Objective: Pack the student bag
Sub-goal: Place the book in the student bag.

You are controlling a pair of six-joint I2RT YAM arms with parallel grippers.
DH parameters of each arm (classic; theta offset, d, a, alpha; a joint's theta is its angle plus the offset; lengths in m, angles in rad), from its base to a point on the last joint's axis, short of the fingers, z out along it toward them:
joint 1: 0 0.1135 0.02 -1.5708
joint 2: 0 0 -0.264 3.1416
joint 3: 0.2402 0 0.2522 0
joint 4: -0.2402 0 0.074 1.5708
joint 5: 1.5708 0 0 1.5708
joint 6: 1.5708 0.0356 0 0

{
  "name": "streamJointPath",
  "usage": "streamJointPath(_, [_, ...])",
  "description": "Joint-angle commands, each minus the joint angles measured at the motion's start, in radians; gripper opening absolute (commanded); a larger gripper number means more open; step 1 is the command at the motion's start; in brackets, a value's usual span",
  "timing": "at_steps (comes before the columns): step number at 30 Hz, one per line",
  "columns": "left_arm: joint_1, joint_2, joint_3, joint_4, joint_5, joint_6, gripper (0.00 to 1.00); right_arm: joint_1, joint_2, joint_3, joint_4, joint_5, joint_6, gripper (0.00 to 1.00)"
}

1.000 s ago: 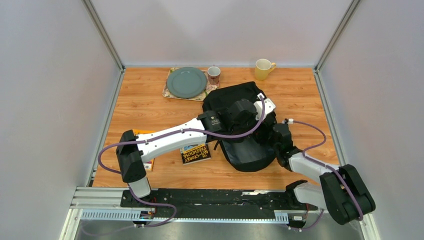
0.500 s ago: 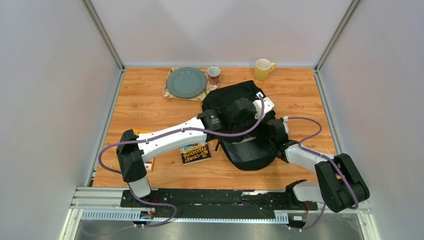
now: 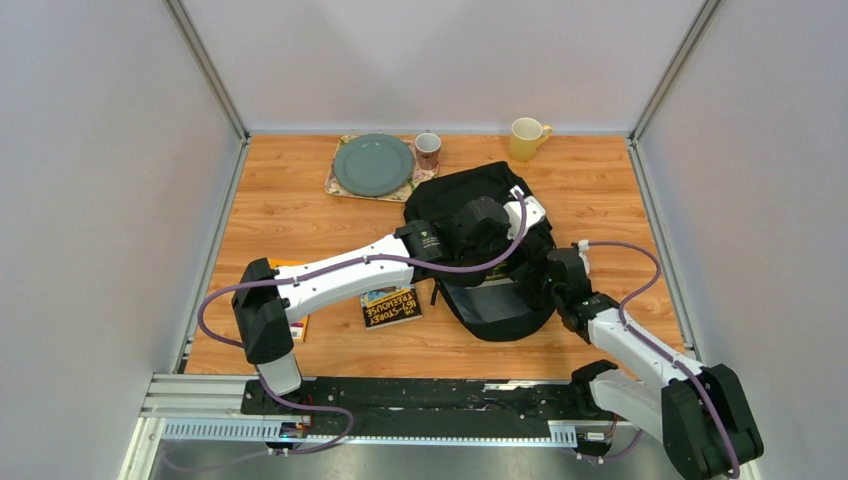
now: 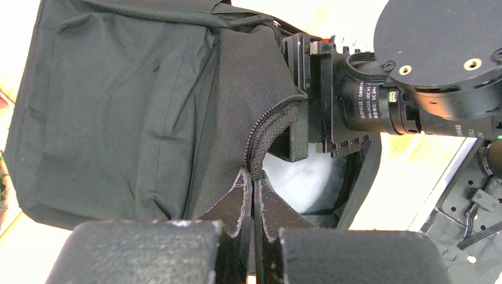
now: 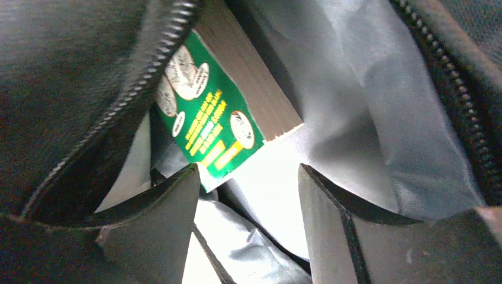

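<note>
The student bag [image 3: 452,196], a large black backpack, lies mid-table with its mouth toward the right arm. My left gripper [image 4: 253,183] is shut on the bag's zipper edge [image 4: 266,127] and holds the flap up. My right gripper [image 5: 247,171] is open inside the mouth, with nothing between its fingers. A green book [image 5: 207,118] lies on the grey lining [image 5: 367,89] just past the fingertips, apart from them. In the left wrist view the right gripper's wrist [image 4: 355,106] sits at the bag's opening.
A picture book [image 3: 391,305] lies on the table left of the bag, and an orange book [image 3: 290,268] is partly under the left arm. At the back stand a green plate [image 3: 372,164] on a tray, a small mug [image 3: 428,150] and a yellow mug [image 3: 527,137].
The right arm's elbow has swung toward the near right while its gripper stayed at the bag's mouth and opened wider. The left arm has held still.
</note>
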Motion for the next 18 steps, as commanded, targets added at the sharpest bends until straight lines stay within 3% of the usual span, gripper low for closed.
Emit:
streamJointPath(1, [0.002,-0.037,0.018,0.043,0.023,-0.016,0.0,-0.001,0.033,0.007,-0.013,-0.037,0.044,0.65])
streamJointPath(6, [0.002,-0.04,0.018,0.039,0.032,-0.019,0.0,-0.002,0.103,-0.007,0.118,0.0,0.059,0.62])
streamJointPath(12, [0.002,-0.04,0.007,0.023,0.05,-0.016,0.0,-0.012,0.218,0.042,0.306,0.06,0.041,0.41])
streamJointPath(18, [0.004,-0.052,-0.01,0.012,0.052,-0.01,0.0,-0.013,0.225,0.012,0.488,0.167,0.052,0.18])
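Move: The green book lies already inside the bag, loose, its middle roughly 8 cm ahead of the open right fingers, 3 cm left and 4 cm below. The flap's zipper edge hangs about 4 cm ahead and 12 cm above that hand, straight ahead; the black book lies 27 cm left, 7 cm nearer the base and 5 cm lower. From the left hand the green book is about 4 cm ahead, 3 cm left and 15 cm down. With the left fingers still pinching the zipper edge and holding the flap up almost motionless, the right hand sinks about 2 cm into the bag, easing back slightly. It then reaches forward some 4 cm under the flap to the near end of the green book, rising a little at the last, while its fingers close from well open to a narrow gap, the tips seeming to meet the book's end. ##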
